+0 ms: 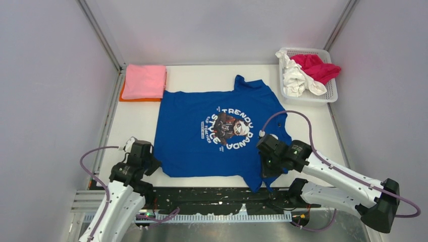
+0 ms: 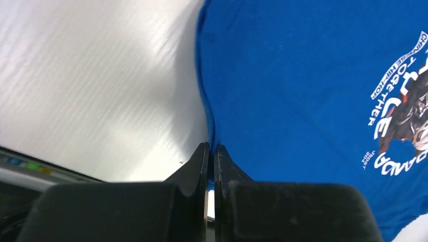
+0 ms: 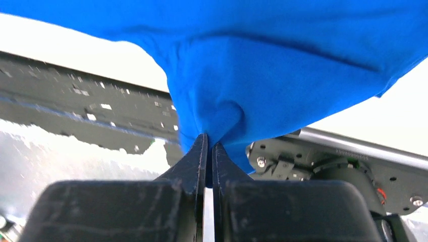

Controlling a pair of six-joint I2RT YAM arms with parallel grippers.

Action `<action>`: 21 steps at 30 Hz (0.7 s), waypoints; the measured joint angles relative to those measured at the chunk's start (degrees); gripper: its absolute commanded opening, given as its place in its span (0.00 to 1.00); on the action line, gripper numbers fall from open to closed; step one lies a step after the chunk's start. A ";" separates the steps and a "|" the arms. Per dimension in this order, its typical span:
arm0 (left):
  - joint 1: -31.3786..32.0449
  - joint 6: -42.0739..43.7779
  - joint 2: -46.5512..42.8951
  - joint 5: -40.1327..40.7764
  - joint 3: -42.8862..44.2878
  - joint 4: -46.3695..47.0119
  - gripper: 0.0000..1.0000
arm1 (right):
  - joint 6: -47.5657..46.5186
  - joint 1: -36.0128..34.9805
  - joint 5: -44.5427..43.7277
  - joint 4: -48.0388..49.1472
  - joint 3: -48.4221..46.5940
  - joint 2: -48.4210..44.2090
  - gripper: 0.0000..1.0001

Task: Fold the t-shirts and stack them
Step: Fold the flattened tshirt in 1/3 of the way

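A royal-blue t-shirt (image 1: pixel 202 136) with a round dark graphic and white lettering lies spread flat in the middle of the white table. My left gripper (image 1: pixel 151 160) is at its near left edge, shut on the hem (image 2: pixel 212 146). My right gripper (image 1: pixel 266 164) is at the near right corner, shut on a bunched fold of the blue fabric (image 3: pixel 208 138), which is pulled up off the table. A folded pink t-shirt (image 1: pixel 144 80) rests on a folded orange one (image 1: pixel 122 96) at the back left. White (image 1: pixel 295 78) and crimson (image 1: pixel 318 68) t-shirts lie crumpled in the basket.
The white mesh basket (image 1: pixel 330 93) stands at the back right corner. Grey walls close in the left, right and back sides. A dark metal strip (image 1: pixel 212 196) runs along the table's near edge between the arm bases.
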State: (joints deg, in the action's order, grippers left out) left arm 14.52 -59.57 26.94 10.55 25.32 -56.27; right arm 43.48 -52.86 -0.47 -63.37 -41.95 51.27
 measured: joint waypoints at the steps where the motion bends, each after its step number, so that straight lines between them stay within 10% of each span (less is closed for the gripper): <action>1: 0.00 0.24 1.14 -0.72 0.00 1.46 0.00 | -0.37 1.27 -0.79 0.76 -0.59 0.11 0.05; 21: -4.37 4.87 26.49 0.72 13.07 13.03 0.00 | -19.74 26.03 -1.90 10.43 -12.20 12.72 0.05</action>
State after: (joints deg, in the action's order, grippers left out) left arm 10.15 -54.70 53.43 11.27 38.39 -43.24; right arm 23.75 -26.83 -2.37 -52.95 -54.15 63.99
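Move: Near the shirt's front edge, the left hand pinches the near hem corner, with the panda print, where the flap is headed, about 17 cm ahead, 34 cm right and 4 cm below. The far hem corner lies some 36 cm ahead and 3 cm right, and the pink pile about 42 cm ahead and 8 cm left. From the right hand, holding the near sleeve, the print lies roughly 22 cm ahead, 15 cm left and 7 cm below; the far sleeve about 45 cm ahead and 8 cm left. Carrying the near side of the blue shirt forward together, both hands keep their fingers shut on the cloth. The right hand travels faster, about 14 cm forward towards the print while rising some 4 cm, its fingertips swinging forward a little over 10 degrees; the left goes about 8 cm forward, level at first and then rising some 3 cm, with hardly any turn. ##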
